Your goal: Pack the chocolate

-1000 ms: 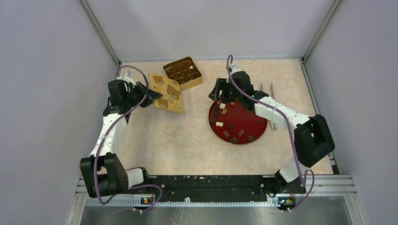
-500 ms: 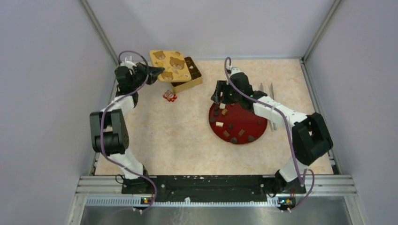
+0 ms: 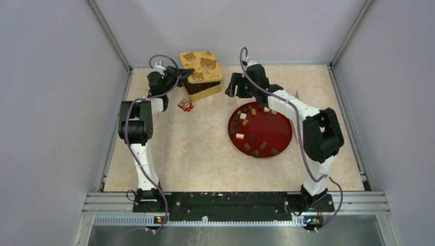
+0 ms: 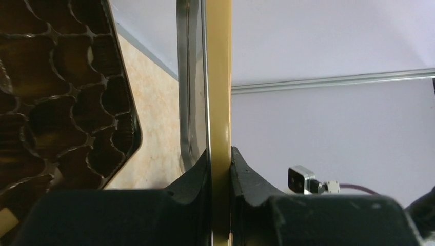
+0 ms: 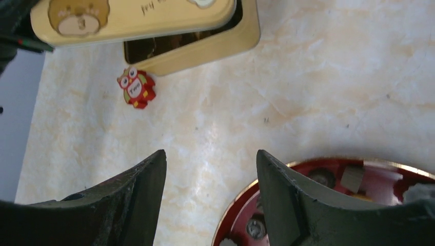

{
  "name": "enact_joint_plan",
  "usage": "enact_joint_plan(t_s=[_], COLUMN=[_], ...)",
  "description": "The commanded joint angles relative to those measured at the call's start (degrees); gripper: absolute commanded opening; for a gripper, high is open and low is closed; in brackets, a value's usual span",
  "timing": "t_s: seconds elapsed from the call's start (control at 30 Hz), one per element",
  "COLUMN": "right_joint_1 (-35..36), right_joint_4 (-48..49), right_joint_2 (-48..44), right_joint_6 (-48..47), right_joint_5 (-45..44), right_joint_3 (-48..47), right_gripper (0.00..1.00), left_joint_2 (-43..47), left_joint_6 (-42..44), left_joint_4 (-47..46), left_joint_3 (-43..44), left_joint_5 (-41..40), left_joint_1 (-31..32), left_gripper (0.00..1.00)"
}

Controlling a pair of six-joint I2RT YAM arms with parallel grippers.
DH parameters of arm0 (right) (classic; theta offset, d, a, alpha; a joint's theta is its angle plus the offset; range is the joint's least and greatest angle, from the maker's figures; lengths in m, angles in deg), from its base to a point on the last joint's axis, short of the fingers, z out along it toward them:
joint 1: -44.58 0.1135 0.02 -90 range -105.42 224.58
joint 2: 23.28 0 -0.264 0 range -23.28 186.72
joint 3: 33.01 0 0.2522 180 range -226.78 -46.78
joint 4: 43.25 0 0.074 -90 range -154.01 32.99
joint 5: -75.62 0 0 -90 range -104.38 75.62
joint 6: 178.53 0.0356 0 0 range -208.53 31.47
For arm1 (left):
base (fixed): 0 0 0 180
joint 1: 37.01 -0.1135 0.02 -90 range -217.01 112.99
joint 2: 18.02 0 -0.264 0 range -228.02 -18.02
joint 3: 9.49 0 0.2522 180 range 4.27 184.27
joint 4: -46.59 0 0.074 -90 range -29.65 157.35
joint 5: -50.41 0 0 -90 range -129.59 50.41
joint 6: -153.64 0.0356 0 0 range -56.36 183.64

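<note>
Several chocolate pieces (image 3: pixel 252 137), dark lumps and pale cubes, lie scattered on a round red plate (image 3: pixel 279 123). At the back, a gold box (image 3: pixel 204 91) with brown paper cells (image 4: pixel 56 102) stands half covered by its bear-printed lid (image 3: pixel 201 65). My left gripper (image 3: pixel 182 77) is shut on the lid's left edge (image 4: pixel 219 92) and holds it just above the box. My right gripper (image 3: pixel 233 88) hangs open and empty beyond the plate's far-left rim (image 5: pixel 267 187), between plate and box. Some chocolate (image 5: pixel 353 178) shows at the plate's edge beside the right finger.
A small red-and-white owl item (image 3: pixel 185 105) lies on the table in front of the box, also seen as the owl (image 5: pixel 136 88) in the right wrist view. Metal tweezers (image 3: pixel 296 96) lie beside the plate on the right. Walls close in the table on three sides.
My left arm has swung the lid from the box's left side up and right until it hovers over the box. My right gripper has moved back, off the plate's far edge.
</note>
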Motion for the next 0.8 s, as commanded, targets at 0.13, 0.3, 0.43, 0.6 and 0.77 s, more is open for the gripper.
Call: enact_joint_plan(t_s=[0.13,0.3,0.43,0.6,0.77], right_joint_1=[-3.78,-4.75,-5.01,-4.99,-5.01], right_joint_4=[1.51,-0.22,-0.84,-2.51,-2.43], right_joint_2=[11.95,16.36,18.59,21.99,24.24], right_joint_6=[1.71,2.02,1.89,2.07,2.41], right_joint_5=[3.95,5.09,5.30,6.03,6.75], right_joint_3=[-15.70,-23.16,-26.76,-32.55,-35.25], right_gripper=[0.63,0.63,0.63,0.63,0.63], left_joint_2=[-1.70,-3.96,-4.64,-5.50,-5.23], left_joint_6=[2.71,1.52,3.25,3.48,4.15], left_joint_4=[-3.56,-5.00,-2.52,-1.11,0.10], left_joint_3=[2.47,1.91,2.61,2.85,1.59], left_joint_5=[-4.80,-5.76,-5.82,-6.41,-6.77], left_joint_1=[0.84,0.84,0.84,0.84,0.84], left_gripper=[0.00,0.00,0.00,0.05,0.15])
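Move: The left gripper already holds the bear-printed lid by its left edge; the open chocolate box is about 11 cm below that hand, some 3 cm ahead and 5 cm to its right, with the red owl about 12 cm back and 2 cm left of the same hand. From the empty right hand, the box is roughly 4 cm ahead, 13 cm left and 8 cm lower; the red plate's middle is some 15 cm back and 12 cm to its right. Lower the left gripper about 5 cm onto the box opening, easing it a little forward and tipping it very slightly down, and keep the pinch on the lid's edge. Meanwhile carry the right hand, fingers open, some 11 cm forward along the box's right side, away from the plate, with a slight roll and a small rise at the end. ##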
